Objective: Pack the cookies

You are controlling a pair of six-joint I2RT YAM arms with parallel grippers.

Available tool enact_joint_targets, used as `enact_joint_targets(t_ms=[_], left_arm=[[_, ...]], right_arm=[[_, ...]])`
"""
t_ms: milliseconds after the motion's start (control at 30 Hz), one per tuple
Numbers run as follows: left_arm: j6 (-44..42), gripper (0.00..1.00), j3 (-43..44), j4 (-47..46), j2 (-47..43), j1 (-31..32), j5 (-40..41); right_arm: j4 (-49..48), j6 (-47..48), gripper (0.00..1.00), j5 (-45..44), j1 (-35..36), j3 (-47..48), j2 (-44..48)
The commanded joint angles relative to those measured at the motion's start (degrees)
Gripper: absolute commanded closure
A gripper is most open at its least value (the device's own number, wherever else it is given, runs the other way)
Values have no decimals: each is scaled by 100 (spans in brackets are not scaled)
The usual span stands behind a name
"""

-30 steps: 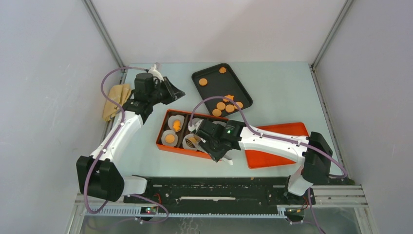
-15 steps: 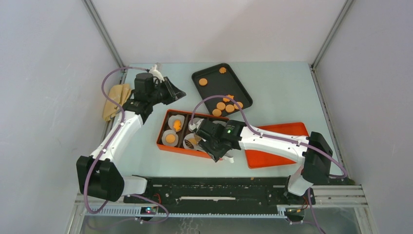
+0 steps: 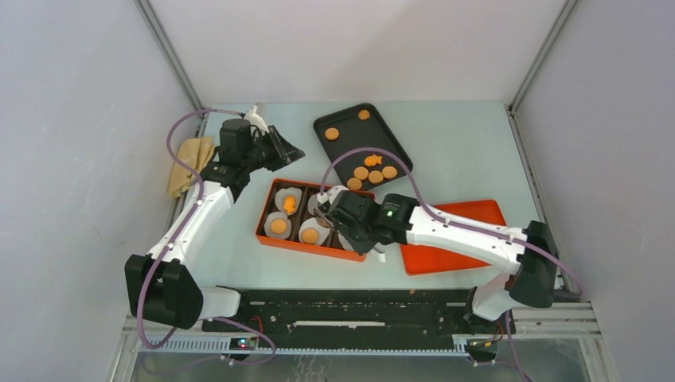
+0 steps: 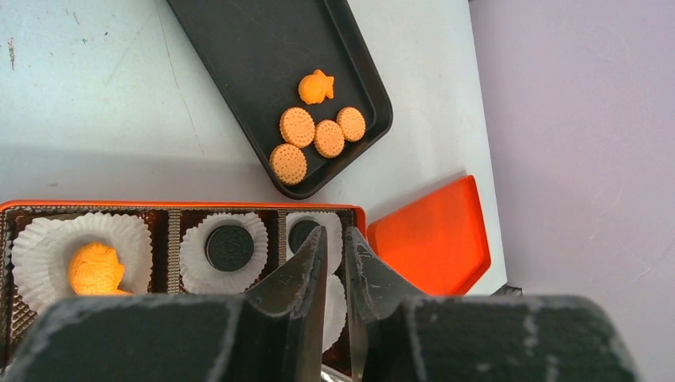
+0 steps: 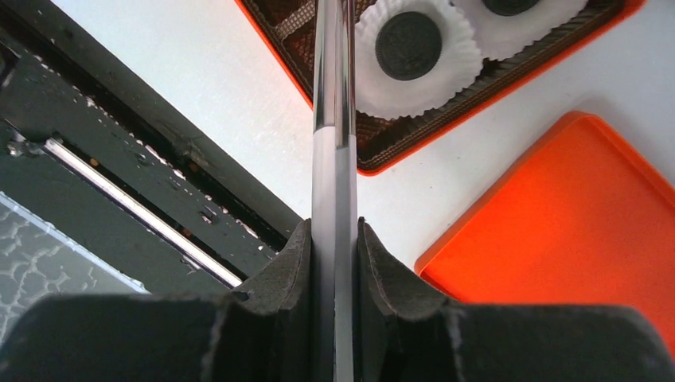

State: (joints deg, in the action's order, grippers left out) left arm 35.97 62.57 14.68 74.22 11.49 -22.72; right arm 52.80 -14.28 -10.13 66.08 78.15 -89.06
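Round orange cookies (image 3: 371, 171) and a fish-shaped one (image 4: 316, 86) lie on the black tray (image 3: 350, 147). The orange box (image 3: 269, 238) holds white liners with a fish cookie (image 3: 290, 204), round cookies (image 3: 278, 227), and dark cookies (image 4: 230, 247) (image 5: 408, 40). My right gripper (image 3: 341, 219) hovers over the box's right end. It is shut on a thin grey metal tool (image 5: 333, 95) that points into the box. My left gripper (image 3: 293, 153) hangs above the box's far edge, with its jaws (image 4: 334, 239) almost together and nothing between them.
The orange lid (image 3: 462, 239) lies flat to the right of the box, under my right arm. A yellow cloth (image 3: 189, 163) sits at the table's left edge. The black rail (image 5: 119, 159) runs along the near edge.
My right gripper has moved only slightly and is still over the box's right end. A round cookie now shows in a near liner. The left arm has not moved.
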Motion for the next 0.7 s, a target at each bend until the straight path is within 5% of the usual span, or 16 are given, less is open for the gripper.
enact_joint_targets(t_ms=[0,167,400,667], left_arm=[[-63,81,-94,-157,-193,-32,-93],[-74,82,-121,-176,-223,-6,29],[-243,83,-60,-76,-253,174,416],[-336,84,-131,-83,-181,310,613]], right_arm=[[-26,-209,99,-509,-62,163,688],[-51,-482,100,-1331,-604,183,1056],[-435,-453,100,-1276,-3223,719,-53],[222,305,99,-1017,-4761,3773,-3075]])
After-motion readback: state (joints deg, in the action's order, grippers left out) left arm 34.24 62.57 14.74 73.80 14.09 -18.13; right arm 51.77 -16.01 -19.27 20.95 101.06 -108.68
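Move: The right hand holds the tongs just behind the packing box's near right corner. The open table spot for the tongs, right of the tray, is about 30 cm ahead, 21 cm right and 12 cm below. The tray's middle lies some 38 cm ahead and 3 cm right, the box 15 cm ahead and 11 cm left. From the left hand that spot is roughly 13 cm ahead, 38 cm right and 20 cm below. Right hand lifts the held tongs, sweeps some 33 cm forward-right to beside the tray, sinking late, turning clockwise. ##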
